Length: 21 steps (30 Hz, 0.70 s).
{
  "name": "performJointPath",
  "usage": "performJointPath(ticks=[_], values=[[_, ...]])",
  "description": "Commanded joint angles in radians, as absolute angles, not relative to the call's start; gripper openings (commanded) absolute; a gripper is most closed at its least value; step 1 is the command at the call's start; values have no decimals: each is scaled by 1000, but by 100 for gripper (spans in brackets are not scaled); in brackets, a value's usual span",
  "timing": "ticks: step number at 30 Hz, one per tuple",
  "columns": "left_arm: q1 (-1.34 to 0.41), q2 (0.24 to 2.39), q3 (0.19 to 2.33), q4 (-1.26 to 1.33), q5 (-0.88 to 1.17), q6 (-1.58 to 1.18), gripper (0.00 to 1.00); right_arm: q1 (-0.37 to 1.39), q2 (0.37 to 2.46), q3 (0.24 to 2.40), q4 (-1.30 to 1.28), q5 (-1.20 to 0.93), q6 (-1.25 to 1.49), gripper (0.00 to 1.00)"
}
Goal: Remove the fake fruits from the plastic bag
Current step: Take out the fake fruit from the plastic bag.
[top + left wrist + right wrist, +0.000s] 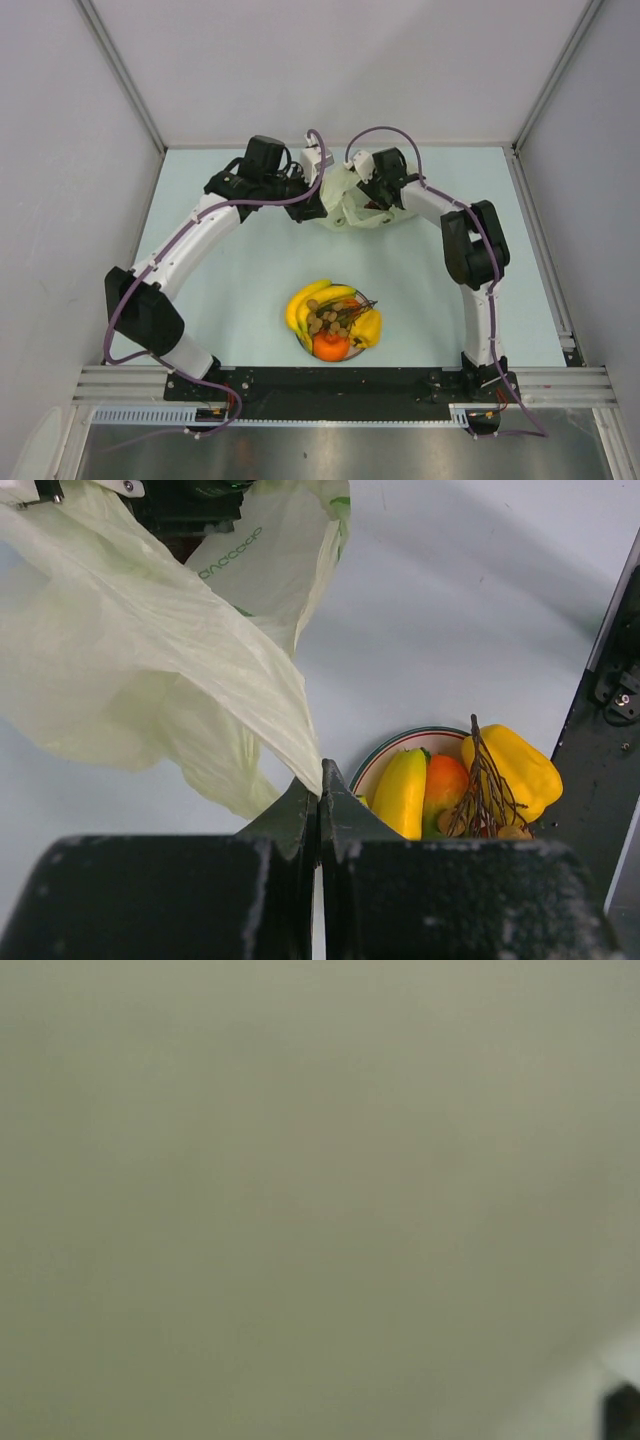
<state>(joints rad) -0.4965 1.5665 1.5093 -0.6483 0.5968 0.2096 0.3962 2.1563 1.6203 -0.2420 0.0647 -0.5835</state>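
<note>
The pale plastic bag (pixel 347 192) hangs crumpled between both grippers at the far middle of the table. My left gripper (pixel 320 780) is shut on a thin edge of the plastic bag (pixel 150 650); in the top view this gripper (pixel 312 206) is at the bag's left side. My right gripper (pixel 378 203) reaches into the bag from the right, its fingers hidden by plastic. Bag film (pixel 300 1200) fills the right wrist view. The fake fruits lie on a plate (pixel 301 338): a banana bunch (pixel 312 300), an orange-red fruit (pixel 331 346), a yellow fruit (pixel 369 328) and a grape stem (pixel 335 319).
The plate (pixel 385 755) with its red-green rim sits near the table's front edge, between the arm bases, holding a banana (pixel 402 792) and the grape stem (pixel 487 790). The black base rail (pixel 610 730) runs along the near edge. Grey walls enclose the table.
</note>
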Motion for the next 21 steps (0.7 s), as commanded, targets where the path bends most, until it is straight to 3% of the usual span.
performJointPath(ticks=[1,3,6,21], values=[[-502,1572,1543,-621,594,202,0,402,2175,1654,-278,92,-634,31],[-503,1577,1545,-618,592,199,0,405,2137,1646,-259,65,-630,14],[-503,1585,1548,-617,588,198,0,408,2080,1644,-247,11,-608,1],[-508,1635,1583,-601,546,195,0,365,1766,1647,-376,-356,-407,0]])
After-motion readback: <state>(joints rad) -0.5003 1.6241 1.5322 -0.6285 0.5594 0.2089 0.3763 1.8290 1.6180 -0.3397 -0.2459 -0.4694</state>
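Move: The red grapes lie in the bag right at the right hand's fingertips, about 2 cm below and 1 cm left, neither farther out nor nearer. From that hand, the bag corner gripped by the left hand is some 17 cm to the left, 18 cm back and 19 cm higher, and the fruit plate about 34 cm back, 12 cm left and 3 cm lower. For the left hand, the grapes are some 18 cm ahead, 16 cm right and 20 cm below. The red grapes are pinched in the bag as the right fingers shut from half open, almost in place. The right hand then draws them up quickly, about 15 cm, drifting back and left and rolling its left side up some 20 degrees. The left hand keeps its pinch on the bag corner, easing forward and down a couple of centimetres. ##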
